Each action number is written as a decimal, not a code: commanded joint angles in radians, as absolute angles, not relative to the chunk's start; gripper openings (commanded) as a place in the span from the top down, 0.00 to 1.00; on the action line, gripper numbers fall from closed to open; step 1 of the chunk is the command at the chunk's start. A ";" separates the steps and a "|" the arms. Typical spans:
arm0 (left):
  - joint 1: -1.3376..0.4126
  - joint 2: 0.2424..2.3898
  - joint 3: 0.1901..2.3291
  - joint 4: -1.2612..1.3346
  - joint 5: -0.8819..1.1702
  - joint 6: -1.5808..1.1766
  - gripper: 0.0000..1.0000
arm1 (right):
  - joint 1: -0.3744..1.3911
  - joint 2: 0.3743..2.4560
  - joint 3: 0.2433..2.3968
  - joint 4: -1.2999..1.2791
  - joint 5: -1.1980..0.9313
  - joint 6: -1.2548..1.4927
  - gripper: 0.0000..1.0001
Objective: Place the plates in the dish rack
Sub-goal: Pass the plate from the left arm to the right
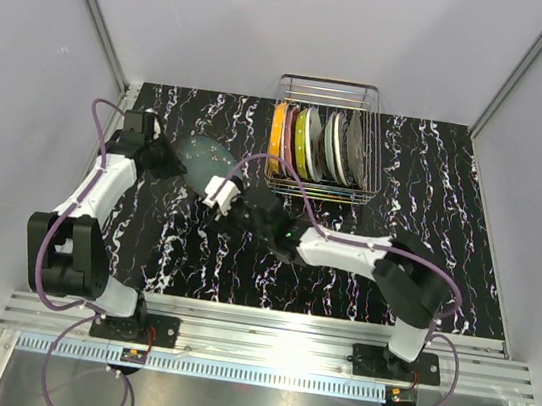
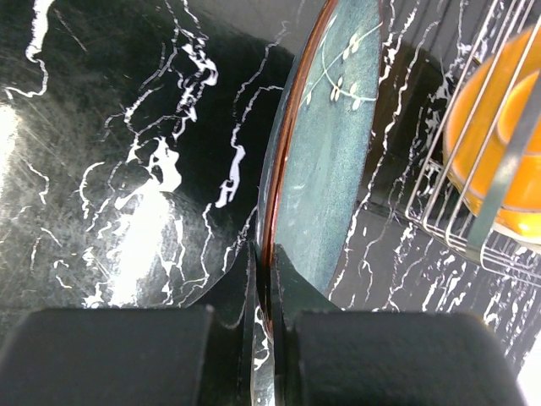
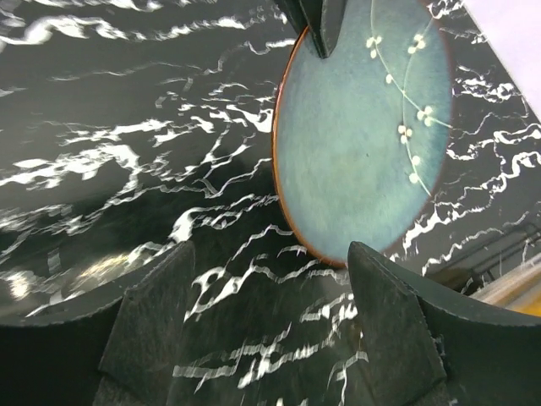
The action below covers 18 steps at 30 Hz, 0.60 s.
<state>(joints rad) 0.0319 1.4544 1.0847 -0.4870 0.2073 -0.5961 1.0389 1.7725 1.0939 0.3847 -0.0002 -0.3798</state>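
Observation:
A teal plate (image 1: 202, 158) with white sprigs and a brown rim stands tilted on edge over the black marbled table, left of the dish rack (image 1: 329, 95). My left gripper (image 1: 171, 162) is shut on its rim, and the pinch shows in the left wrist view (image 2: 269, 262) with the plate (image 2: 338, 161) edge-on. My right gripper (image 1: 220, 192) is open just short of the plate's near edge. In the right wrist view the plate (image 3: 363, 144) fills the upper right, beyond my right gripper (image 3: 272, 258), which has nothing between its fingers. Several plates (image 1: 310, 143) stand in the rack.
The wire dish rack (image 2: 473, 211) lies close to the right of the held plate, with an orange plate (image 2: 499, 144) in its nearest slot. Grey walls enclose the table on three sides. The right arm (image 1: 345, 249) stretches across the table's middle.

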 commanded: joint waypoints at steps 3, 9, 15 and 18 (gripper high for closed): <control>0.034 1.381 1.120 -0.359 0.330 -0.640 1.00 | 1.048 1.940 1.300 0.377 0.067 -0.459 0.19; 0.034 1.365 1.112 -0.345 0.354 -0.653 1.00 | 1.048 2.068 1.439 0.353 0.176 -0.506 0.20; 0.035 1.362 1.106 -0.333 0.382 -0.664 1.00 | 1.049 2.163 1.513 0.366 0.308 -0.543 0.35; 0.035 1.356 1.097 -0.307 0.420 -0.675 1.00 | 1.054 2.163 1.485 0.422 0.340 -0.554 0.54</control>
<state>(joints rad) 0.0319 1.4326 1.0836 -0.4747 0.2966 -0.6300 1.0412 2.1590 1.4708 0.3454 0.2478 -0.5232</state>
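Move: My left fingers already pinch the plate by its left rim. Its middle lies about 9 cm ahead of my open right hand, 3 cm to that hand's left and 6 cm lower, and my left fingers are some 9 cm ahead and 10 cm left. The dish rack stands roughly 17 cm ahead of my right hand and 24 cm to its right. From my left hand, the right fingers are about 9 cm back and 10 cm right. I sweep my right hand forward about 8 cm, also some 5 cm left and 5 cm down, to bring its open fingers around the plate's near, lower rim, turning about 10 degrees clockwise on the way. Near the end the fingers begin closing from wide to about half open. My left hand keeps its pinch and eases the plate about 1.5 cm right and up. ##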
